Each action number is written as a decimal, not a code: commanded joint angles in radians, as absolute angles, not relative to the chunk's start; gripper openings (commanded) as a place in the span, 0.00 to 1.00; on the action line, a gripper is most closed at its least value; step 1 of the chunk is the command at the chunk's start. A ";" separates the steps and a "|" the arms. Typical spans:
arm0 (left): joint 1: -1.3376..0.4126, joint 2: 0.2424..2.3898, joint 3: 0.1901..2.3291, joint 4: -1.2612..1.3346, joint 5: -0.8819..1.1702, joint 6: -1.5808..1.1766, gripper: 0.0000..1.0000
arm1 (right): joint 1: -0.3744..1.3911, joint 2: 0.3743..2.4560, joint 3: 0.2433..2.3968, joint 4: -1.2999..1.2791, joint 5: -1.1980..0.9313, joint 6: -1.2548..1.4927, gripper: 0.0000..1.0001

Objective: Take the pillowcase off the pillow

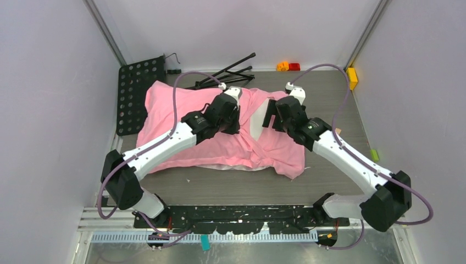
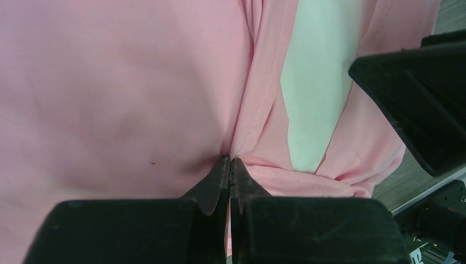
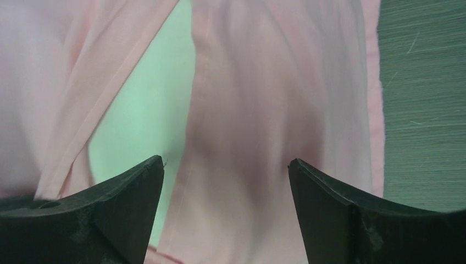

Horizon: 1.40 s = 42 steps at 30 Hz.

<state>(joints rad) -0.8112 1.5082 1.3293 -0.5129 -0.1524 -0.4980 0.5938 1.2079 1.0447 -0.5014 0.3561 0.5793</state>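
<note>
The pink pillowcase lies across the table's middle, still round the white pillow, which shows through a gap at the cover's opening and along the near edge. My left gripper is down on the cover just left of that gap. Its jaws are shut, and a pinch of pillowcase puckers at the left gripper's tips, beside the pillow. My right gripper hangs open right of the gap. In its wrist view the right gripper straddles a pillowcase flap, with the pillow to the left.
A black perforated plate lies at the far left and black rods behind the pillow. Small orange and red blocks and a yellow block sit at the back right. The bare table shows right of the cover.
</note>
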 commanded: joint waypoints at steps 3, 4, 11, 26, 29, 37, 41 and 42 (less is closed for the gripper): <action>-0.791 1.504 1.296 -0.480 -0.177 -0.496 0.00 | 0.519 1.294 1.075 -0.585 0.492 0.602 0.87; -0.785 1.504 1.291 -0.480 -0.180 -0.496 0.00 | 0.469 1.276 1.039 -0.574 0.446 0.610 0.85; -0.764 1.503 1.257 -0.479 -0.211 -0.483 0.00 | 0.170 1.074 0.770 -0.504 0.233 0.663 0.75; -0.770 1.458 1.356 -0.648 -0.296 -0.413 0.04 | 0.154 1.083 0.644 -0.400 -0.132 0.629 0.07; -0.831 1.471 1.438 -0.728 -0.335 -0.382 0.23 | 0.155 1.078 0.637 -0.346 -0.263 0.617 0.05; -1.086 1.566 1.672 -0.750 -0.391 -0.355 0.71 | 0.154 1.049 0.625 -0.298 -0.365 0.633 0.04; -1.125 1.677 1.784 -0.734 -0.319 -0.372 0.77 | 0.155 1.024 0.613 -0.299 -0.350 0.634 0.04; -1.133 1.719 1.814 -0.740 -0.314 -0.372 0.77 | 0.154 1.020 0.611 -0.302 -0.347 0.635 0.04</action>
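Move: The right hand, open, has the pillowcase's loose right-hand flap about 10 cm below it, some 5 cm to its right and 3 cm back; the bare pillow strip lies about 4 cm to its left, 2 cm ahead and 10 cm lower. The left fingers still pinch the gathered hem; from them the strip is roughly 6 cm right, 2 cm ahead and 3 cm lower, the flap about 13 cm right, 3 cm back and 5 cm lower. Right hand sweeps 12 cm right and down, pinches the flap, rolling leftward; left opens and rises about 10 cm. ##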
